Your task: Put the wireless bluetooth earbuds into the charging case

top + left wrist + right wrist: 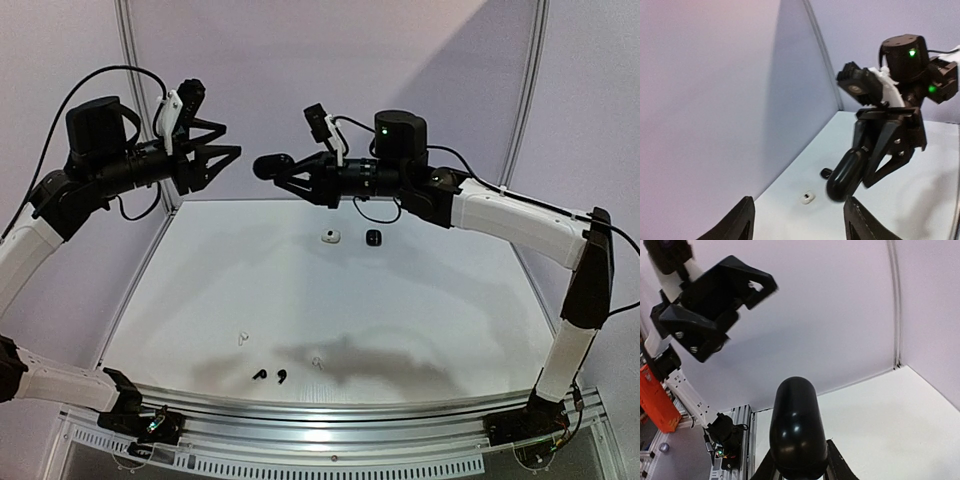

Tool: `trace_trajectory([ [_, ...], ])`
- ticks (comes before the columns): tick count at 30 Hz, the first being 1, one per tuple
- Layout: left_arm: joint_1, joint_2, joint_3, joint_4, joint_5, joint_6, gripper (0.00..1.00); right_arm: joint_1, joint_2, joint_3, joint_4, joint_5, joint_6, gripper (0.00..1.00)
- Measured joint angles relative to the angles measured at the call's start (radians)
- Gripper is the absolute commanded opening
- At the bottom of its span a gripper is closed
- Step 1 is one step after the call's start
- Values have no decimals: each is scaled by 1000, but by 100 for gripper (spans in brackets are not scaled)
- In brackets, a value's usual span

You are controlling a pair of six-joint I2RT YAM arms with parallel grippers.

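Observation:
My right gripper (285, 170) is raised in the air, shut on a glossy black charging case (268, 166) that sticks out beyond its fingertips. In the right wrist view the case (797, 430) stands closed between the fingers (837, 467). My left gripper (228, 156) faces it from the left, open and empty, a short gap away. In the left wrist view the held case (846, 176) hangs above the table, ahead of the left gripper (802, 222). Tiny earbuds lie near the table's front: two white (241, 338) (317, 362) and two black (260, 375) (283, 377).
A small white case (330, 236) and a small black case (373, 238) sit on the white table (450, 320) towards the back; both also show in the left wrist view, the white case (807, 197) and the black case (826, 173). Pale walls enclose the back and sides.

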Motion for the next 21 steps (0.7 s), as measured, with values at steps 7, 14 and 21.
trace_trajectory([
  [7, 79, -29, -82, 26, -150, -95, 83, -189, -9, -140, -115, 123, 183, 0],
  [14, 93, -77, -185, 11, -172, -172, 92, -465, 8, -328, -243, 125, 404, 0],
  [21, 115, -106, -230, 3, -171, -196, 93, -587, 192, -380, -384, 60, 451, 0],
])
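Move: The right hand already holds the black charging case high up, and it is headed for the bare table to the right of the small black case. That spot is about 17 cm ahead, 25 cm right and 37 cm below. The small black case lies some 22 cm ahead and 14 cm right, the white case about 23 cm ahead and 2 cm right, both equally low. From the empty left hand the spot is roughly 18 cm ahead, 43 cm right and 43 cm below. Down, right and forward in one fast sweep, the right arm carries the gripped charging case about 35 cm lower and nearly 30 cm sideways towards the table beside the small black case, its fingers tipping from level to steeply down and left. The left hand, already clear of the case, backs off left and then sinks, opening nearly fully. ##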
